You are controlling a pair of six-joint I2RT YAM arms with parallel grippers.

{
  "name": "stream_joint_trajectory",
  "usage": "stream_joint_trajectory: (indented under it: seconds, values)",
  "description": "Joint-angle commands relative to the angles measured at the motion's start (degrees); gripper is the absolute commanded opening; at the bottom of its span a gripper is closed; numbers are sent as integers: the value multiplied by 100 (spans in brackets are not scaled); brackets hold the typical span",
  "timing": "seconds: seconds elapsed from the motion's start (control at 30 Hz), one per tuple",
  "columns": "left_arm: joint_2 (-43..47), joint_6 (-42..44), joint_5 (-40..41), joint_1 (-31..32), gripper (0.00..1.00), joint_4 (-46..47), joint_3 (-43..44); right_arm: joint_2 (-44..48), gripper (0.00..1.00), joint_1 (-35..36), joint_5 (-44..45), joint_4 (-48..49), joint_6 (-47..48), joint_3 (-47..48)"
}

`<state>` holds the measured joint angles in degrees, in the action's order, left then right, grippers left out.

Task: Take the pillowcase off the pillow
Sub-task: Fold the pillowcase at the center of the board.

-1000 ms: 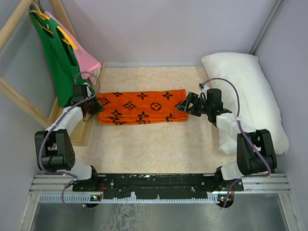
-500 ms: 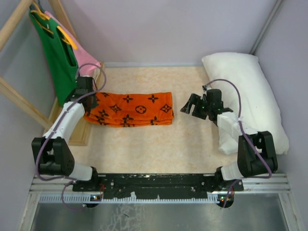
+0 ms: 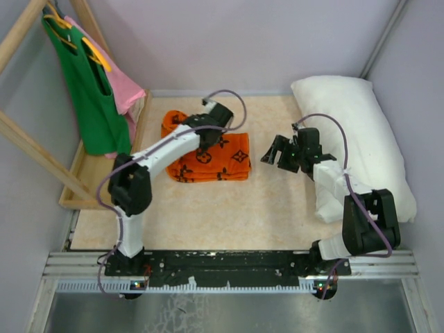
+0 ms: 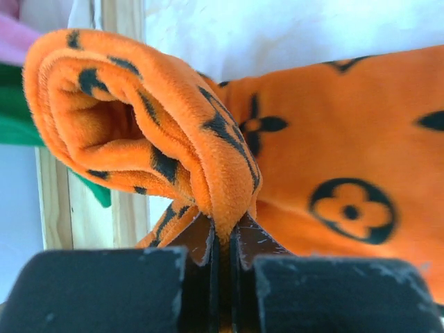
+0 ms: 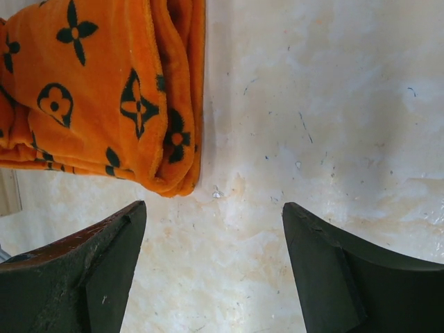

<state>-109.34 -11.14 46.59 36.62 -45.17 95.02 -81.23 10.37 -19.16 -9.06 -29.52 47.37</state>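
Note:
The orange pillowcase (image 3: 232, 158) with black motifs lies folded on the table, its left end lifted and doubled over toward the middle. My left gripper (image 3: 206, 137) hovers above it, shut on a thick fold of the pillowcase (image 4: 333, 139); in the left wrist view the left gripper (image 4: 225, 232) pinches the fabric tight. My right gripper (image 3: 272, 152) is open, a little right of the pillowcase's right end. In the right wrist view the right gripper (image 5: 214, 208) has bare table between its fingers, with the pillowcase (image 5: 90, 104) just beyond. The bare white pillow (image 3: 361, 132) lies along the right wall.
A green tank top (image 3: 87, 90) and a pink garment (image 3: 121, 90) hang from a wooden frame (image 3: 28, 149) at the left. A shallow wooden tray (image 3: 87, 187) sits below them. My right arm rests along the pillow's near edge. Walls close in on three sides.
My left gripper swung from the far left to the middle, dragging the pillowcase's left end up and over itself. My right gripper barely moved and stayed open.

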Motion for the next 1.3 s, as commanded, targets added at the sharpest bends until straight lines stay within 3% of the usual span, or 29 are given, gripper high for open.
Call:
stream_joint_trajectory:
  seconds: [0.0,0.13,0.47,1.27]
  values:
    - [-1079,-330,1140,727,0,-1144,1370,59,80,17,-55,114,114,228]
    - [-1761,-255,962,1136,0,-1365,2069,22,80,18,-60,110,121,166]
    - [-1949,26,115,1456,0,-952,2698,-246,81,13,-266,394,14,-55]
    - [-2039,-361,-1370,1692,0,-880,2669,-284,82,17,-378,584,-48,-311]
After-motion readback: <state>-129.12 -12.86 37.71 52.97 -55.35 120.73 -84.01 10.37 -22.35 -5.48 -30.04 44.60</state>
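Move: Some 18 cm to the right of the left hand and about 2 cm nearer the base lies the right end of the pillowcase, roughly 12 cm lower; the left hand already pinches the folded left part. The open right gripper waits about 25 cm to its right and 6 cm nearer the base, some 5 cm lower, and the wooden tray is about 22 cm to its left, level with it. From the right hand, that end is roughly 9 cm left, 4 cm ahead and 7 cm below. Sweeping right with the pinched fold still raised, the left hand carries it about 18 cm across the pillowcase to above its right end, quickly at first, then slower. Along the way it sinks some 4 cm with a brief lift between, eases slightly back and turns about 20 degrees clockwise, fingers kept shut. The right hand, wide open beside that end, only lowers about 2 cm. ##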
